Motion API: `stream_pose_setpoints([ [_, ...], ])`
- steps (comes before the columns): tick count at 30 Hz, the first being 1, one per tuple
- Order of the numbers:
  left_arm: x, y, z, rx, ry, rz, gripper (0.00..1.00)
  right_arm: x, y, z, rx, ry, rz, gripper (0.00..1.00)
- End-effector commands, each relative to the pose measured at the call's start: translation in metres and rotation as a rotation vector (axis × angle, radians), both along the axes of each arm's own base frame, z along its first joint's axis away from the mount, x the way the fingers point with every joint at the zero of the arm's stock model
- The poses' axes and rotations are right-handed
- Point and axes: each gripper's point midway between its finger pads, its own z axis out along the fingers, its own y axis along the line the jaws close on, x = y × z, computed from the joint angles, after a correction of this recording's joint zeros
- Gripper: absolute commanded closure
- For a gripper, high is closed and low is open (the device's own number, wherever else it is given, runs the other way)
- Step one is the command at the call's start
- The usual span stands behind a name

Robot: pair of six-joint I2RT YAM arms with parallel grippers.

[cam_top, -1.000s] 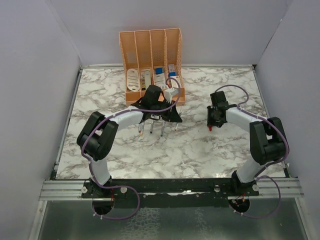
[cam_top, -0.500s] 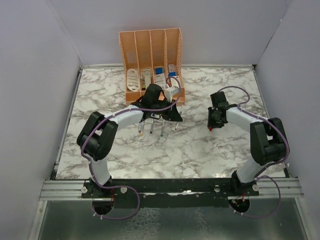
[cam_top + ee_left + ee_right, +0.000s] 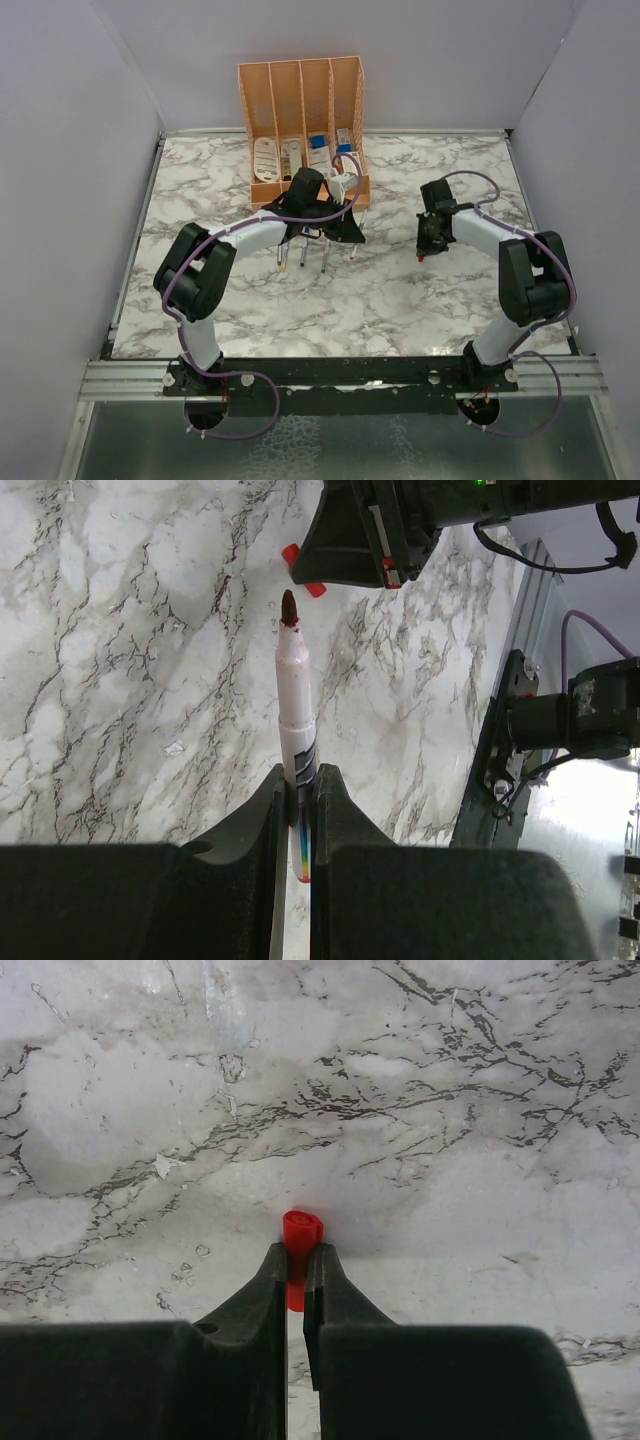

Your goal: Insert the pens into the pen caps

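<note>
In the left wrist view my left gripper [image 3: 298, 775] is shut on a pen [image 3: 295, 690] with a white barrel and a dark red tip. The tip points at the right gripper just beyond it. My right gripper [image 3: 298, 1252] is shut on a small red pen cap [image 3: 301, 1230], held low over the marble table. From above, the left gripper [image 3: 342, 228] sits near the organiser, and the right gripper [image 3: 424, 246] is to its right with the red cap [image 3: 420, 257] at its tip. More pens [image 3: 304, 256] lie on the table under the left arm.
An orange organiser [image 3: 300, 100] with white and blue stationery stands at the back, just behind the left gripper. The marble table [image 3: 400, 300] is walled in by grey panels on the left, the right and the back.
The right gripper's jaws have closed on the red cap, and the arm has shifted slightly. The left arm and its pen have stayed put.
</note>
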Motion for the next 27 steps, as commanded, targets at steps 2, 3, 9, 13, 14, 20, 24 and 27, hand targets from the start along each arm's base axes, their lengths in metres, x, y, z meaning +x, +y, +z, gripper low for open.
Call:
stream_pose_setpoints([
  [2, 0.005, -0.004, 0.008, -0.025, -0.05, -0.017, 1.0, 0.018, 0.014, 0.018, 0.067, -0.045, -0.009, 0.99],
  [3, 0.005, -0.004, 0.009, -0.026, -0.052, -0.016, 1.0, 0.028, 0.019, 0.03, 0.093, -0.091, -0.005, 0.99],
  [9, 0.003, -0.007, 0.019, -0.062, -0.073, -0.021, 1.0, 0.073, 0.05, 0.101, 0.268, -0.364, 0.04, 0.99],
  [13, -0.002, -0.011, 0.026, -0.096, -0.082, -0.036, 1.0, 0.084, 0.062, 0.136, 0.348, -0.502, 0.073, 0.99],
  [14, -0.002, -0.012, 0.029, -0.108, -0.091, -0.039, 1.0, 0.085, 0.064, 0.147, 0.367, -0.543, 0.083, 0.99],
  [20, -0.014, -0.026, 0.035, -0.127, -0.115, -0.085, 1.0, 0.081, 0.078, 0.195, 0.493, -0.734, 0.139, 0.99],
  [24, -0.018, -0.034, 0.042, -0.14, -0.131, -0.111, 1.0, 0.072, 0.082, 0.222, 0.56, -0.864, 0.16, 0.99],
  [27, -0.017, -0.039, 0.048, -0.156, -0.134, -0.121, 1.0, 0.062, 0.083, 0.235, 0.602, -0.939, 0.18, 0.99],
])
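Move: The right gripper is already shut on the red cap at the table. The upward-pointing nib of the pen in the left gripper lies about 16 cm to its left, 2 cm ahead and some 17 cm above. The nearest capped pen lies about 26 cm left of the right gripper and 1 cm ahead, flat on the table. From the left gripper, the red cap is about 18 cm right, 3 cm ahead and 12 cm below. Keep the right gripper closed on the red cap and lift it off the table, about 18 cm up and 7 cm each forward and left, towards the pen's nib, easing slightly back at the end; swing its fingers up from pointing down to forward-left, some 50 degrees. Hold the pen nib-up in the left gripper and, after a slight rise forward, bring it about 3 cm right and a little back, still rising. ##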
